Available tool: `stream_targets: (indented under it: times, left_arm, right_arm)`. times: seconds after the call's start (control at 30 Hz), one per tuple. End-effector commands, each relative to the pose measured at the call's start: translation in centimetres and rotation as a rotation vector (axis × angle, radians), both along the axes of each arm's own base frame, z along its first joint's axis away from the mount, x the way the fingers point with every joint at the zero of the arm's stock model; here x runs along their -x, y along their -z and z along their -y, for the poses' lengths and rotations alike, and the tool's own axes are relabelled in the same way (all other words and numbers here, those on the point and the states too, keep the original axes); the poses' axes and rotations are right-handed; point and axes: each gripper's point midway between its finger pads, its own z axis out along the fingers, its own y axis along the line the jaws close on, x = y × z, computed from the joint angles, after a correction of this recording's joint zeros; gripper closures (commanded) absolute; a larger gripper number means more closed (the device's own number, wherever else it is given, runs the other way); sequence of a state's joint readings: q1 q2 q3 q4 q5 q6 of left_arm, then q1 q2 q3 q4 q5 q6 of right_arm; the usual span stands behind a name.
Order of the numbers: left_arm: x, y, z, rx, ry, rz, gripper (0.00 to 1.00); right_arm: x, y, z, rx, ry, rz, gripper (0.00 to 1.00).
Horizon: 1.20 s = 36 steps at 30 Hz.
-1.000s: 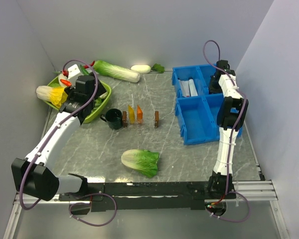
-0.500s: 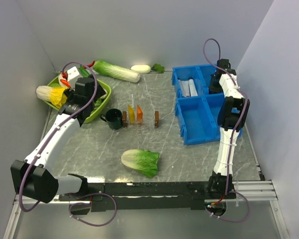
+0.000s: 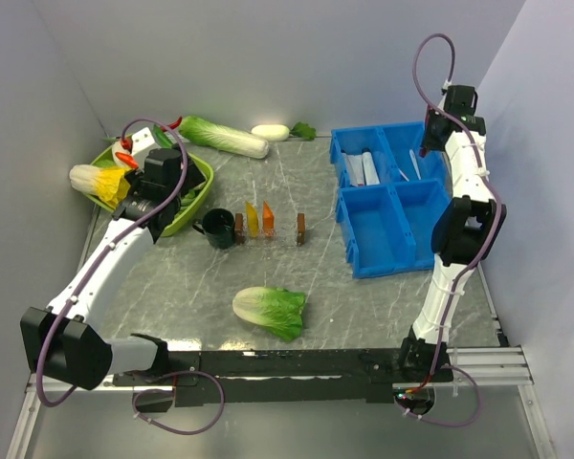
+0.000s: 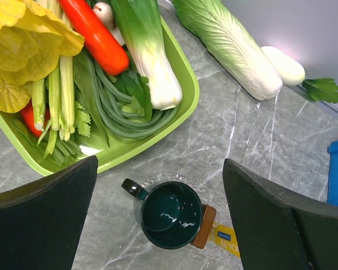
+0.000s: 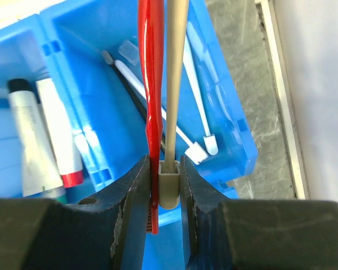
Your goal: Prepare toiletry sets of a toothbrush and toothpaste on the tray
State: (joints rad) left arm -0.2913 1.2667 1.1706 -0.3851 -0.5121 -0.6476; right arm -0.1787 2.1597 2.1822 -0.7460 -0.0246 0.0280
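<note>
My right gripper [image 5: 164, 169] is shut on two toothbrushes side by side, a red one [image 5: 150, 73] and a beige one [image 5: 174, 67], and holds them above the blue bin's [image 5: 90, 84] far right compartment. From above, the right gripper [image 3: 438, 134] hangs over that bin [image 3: 392, 244]. A yellow toothpaste tube [image 3: 251, 219] and an orange one [image 3: 267, 219] stand on the clear tray [image 3: 282, 239] at mid-table. My left gripper [image 4: 160, 185] is open, high above the dark green mug [image 4: 169, 214] at the tray's left end. The left gripper [image 3: 172, 186] holds nothing.
White toothbrushes [image 5: 158, 115] and white tubes [image 5: 50, 140] lie in the bin. A green basket [image 3: 199, 203] of vegetables sits at the left, a napa cabbage [image 3: 270, 312] at the front, a long cabbage [image 3: 225, 137] and a white radish [image 3: 270, 132] at the back.
My right gripper has risen out of the bin's far compartment with the two toothbrushes pinched between its jaws. The left arm has not moved.
</note>
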Motion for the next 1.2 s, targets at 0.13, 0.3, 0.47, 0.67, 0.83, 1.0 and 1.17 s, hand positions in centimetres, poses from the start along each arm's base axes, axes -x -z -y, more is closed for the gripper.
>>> stream_targets:
  times: [0.13, 0.3, 0.47, 0.67, 0.83, 1.0, 1.17]
  left_arm:
    - [0.5, -1.3, 0.1, 0.015, 0.025, 0.042, 0.04]
    - [1.0, -1.3, 0.0, 0.019, 0.027, 0.042, 0.04]
    - [1.2, -1.5, 0.2, 0.017, 0.038, 0.033, 0.04]
    - [1.5, -1.6, -0.1, 0.01, 0.034, 0.025, 0.03]
    - [1.5, -1.4, -0.1, 0.013, 0.03, 0.021, 0.04]
    - [1.0, -1.2, 0.2, 0.015, 0.037, 0.014, 0.04]
    - [0.5, -1.1, 0.5, 0.018, 0.043, 0.007, 0.04]
  right_arm:
    - [1.0, 1.2, -1.4, -0.054, -0.072, -0.029, 1.0]
    - [1.7, 4.9, -0.7, -0.033, -0.065, -0.123, 1.0]
    - [1.0, 8.7, 0.1, -0.015, -0.034, -0.185, 1.0]
    - [0.7, 11.6, 0.6, 0.0, -0.031, -0.258, 1.0]
    - [1.4, 13.2, 1.3, 0.027, -0.011, -0.3, 0.84]
    - [1.3, 13.0, 1.6, 0.032, 0.018, -0.292, 0.49]
    - [0.5, 11.7, 2.4, 0.032, 0.077, -0.237, 0.36]
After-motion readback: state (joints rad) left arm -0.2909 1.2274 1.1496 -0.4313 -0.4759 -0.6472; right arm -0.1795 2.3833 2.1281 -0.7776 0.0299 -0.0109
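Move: The right hand already pinches the red and the beige toothbrush together near their heads, over the near end of the tray's far right compartment, whose middle lies about 5 cm ahead and 17 cm below. The toothpaste tubes lie some 14 cm left and 2 cm ahead of the hand, about 16 cm down; the near right compartment is straight back some 14 cm. From the left hand, the far right compartment is about 62 cm right, 22 cm ahead and 23 cm lower. Still gripping both toothbrushes, the right hand eases back about 2 cm while starting to sink, then goes down into the far right compartment, some 15 cm lower in all, with the fingers tipping roughly 20 degrees further towards straight down. Low among the other brushes it halts and spreads its fingers from about a third to nearly two thirds open, letting go of the red and the beige toothbrush while drifting about 1 cm to the right. ##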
